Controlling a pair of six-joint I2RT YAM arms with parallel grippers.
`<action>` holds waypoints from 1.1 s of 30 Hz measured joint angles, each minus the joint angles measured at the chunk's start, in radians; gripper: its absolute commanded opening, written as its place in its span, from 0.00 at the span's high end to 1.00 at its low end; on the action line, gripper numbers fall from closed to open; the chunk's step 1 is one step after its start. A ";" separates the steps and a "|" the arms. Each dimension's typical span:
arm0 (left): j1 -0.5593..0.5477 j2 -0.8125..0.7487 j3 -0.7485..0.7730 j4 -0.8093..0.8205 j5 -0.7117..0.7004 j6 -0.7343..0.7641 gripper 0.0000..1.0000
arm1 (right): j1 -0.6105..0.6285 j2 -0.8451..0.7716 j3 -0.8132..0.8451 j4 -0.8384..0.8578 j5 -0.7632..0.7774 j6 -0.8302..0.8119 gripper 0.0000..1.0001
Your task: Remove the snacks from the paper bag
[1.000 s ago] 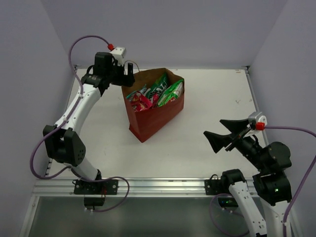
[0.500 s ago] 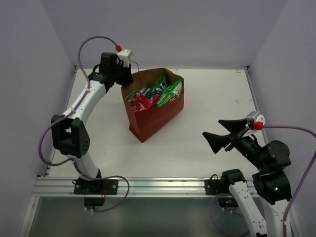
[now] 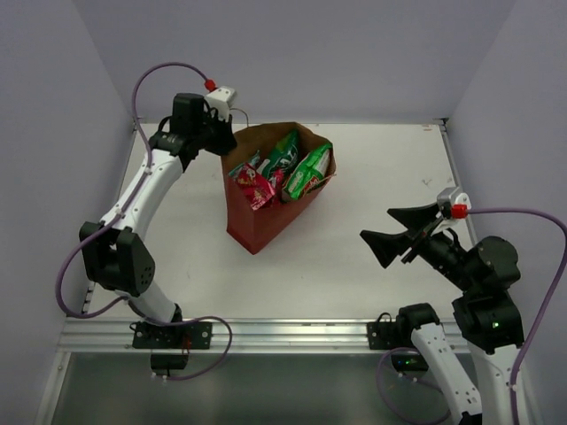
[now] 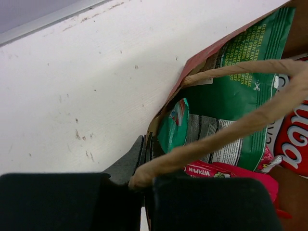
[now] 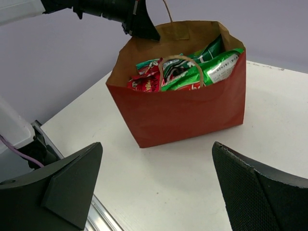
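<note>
The paper bag (image 3: 273, 211), brown kraft above and red below, stands open in the middle of the table (image 3: 372, 168). The snacks (image 3: 285, 170) fill it: green-and-white, red and teal foil packets (image 5: 192, 72). My left gripper (image 3: 229, 137) is at the bag's back-left corner, shut on the rim of the paper bag (image 4: 192, 62) where a string handle (image 4: 231, 130) starts. A green packet (image 4: 240, 82) and a red one (image 4: 211, 169) lie just inside. My right gripper (image 3: 376, 226) hovers wide open to the right of the bag, holding nothing, and faces the red side (image 5: 183, 113).
Grey walls close in the table on the left, back and right. A metal rail (image 3: 266, 332) with both arm bases runs along the near edge. Bare white table lies between the bag and the right gripper (image 5: 156, 144).
The left gripper has shut on the bag's rim. The bag has tipped and shifted slightly toward it. The right arm has drifted a little to the left, still open.
</note>
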 measured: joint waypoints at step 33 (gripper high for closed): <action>-0.234 -0.372 -0.283 0.127 -0.218 0.155 1.00 | 0.668 0.958 0.149 0.422 0.359 0.117 0.26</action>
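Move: The red snack in the bag lies about 20 cm ahead of the right hand, 27 cm to its left and 17 cm lower; the green-and-red snack is 23 cm ahead and 11 cm left, the dark green one 28 cm ahead and 19 cm left, at similar depth. The left hand already pinches the bag's left rim, the red snack some 10 cm back from it, 7 cm right and 6 cm below. Left hand pulls its pinched rim back and up; right swings left about 22 cm, down into the bag. ##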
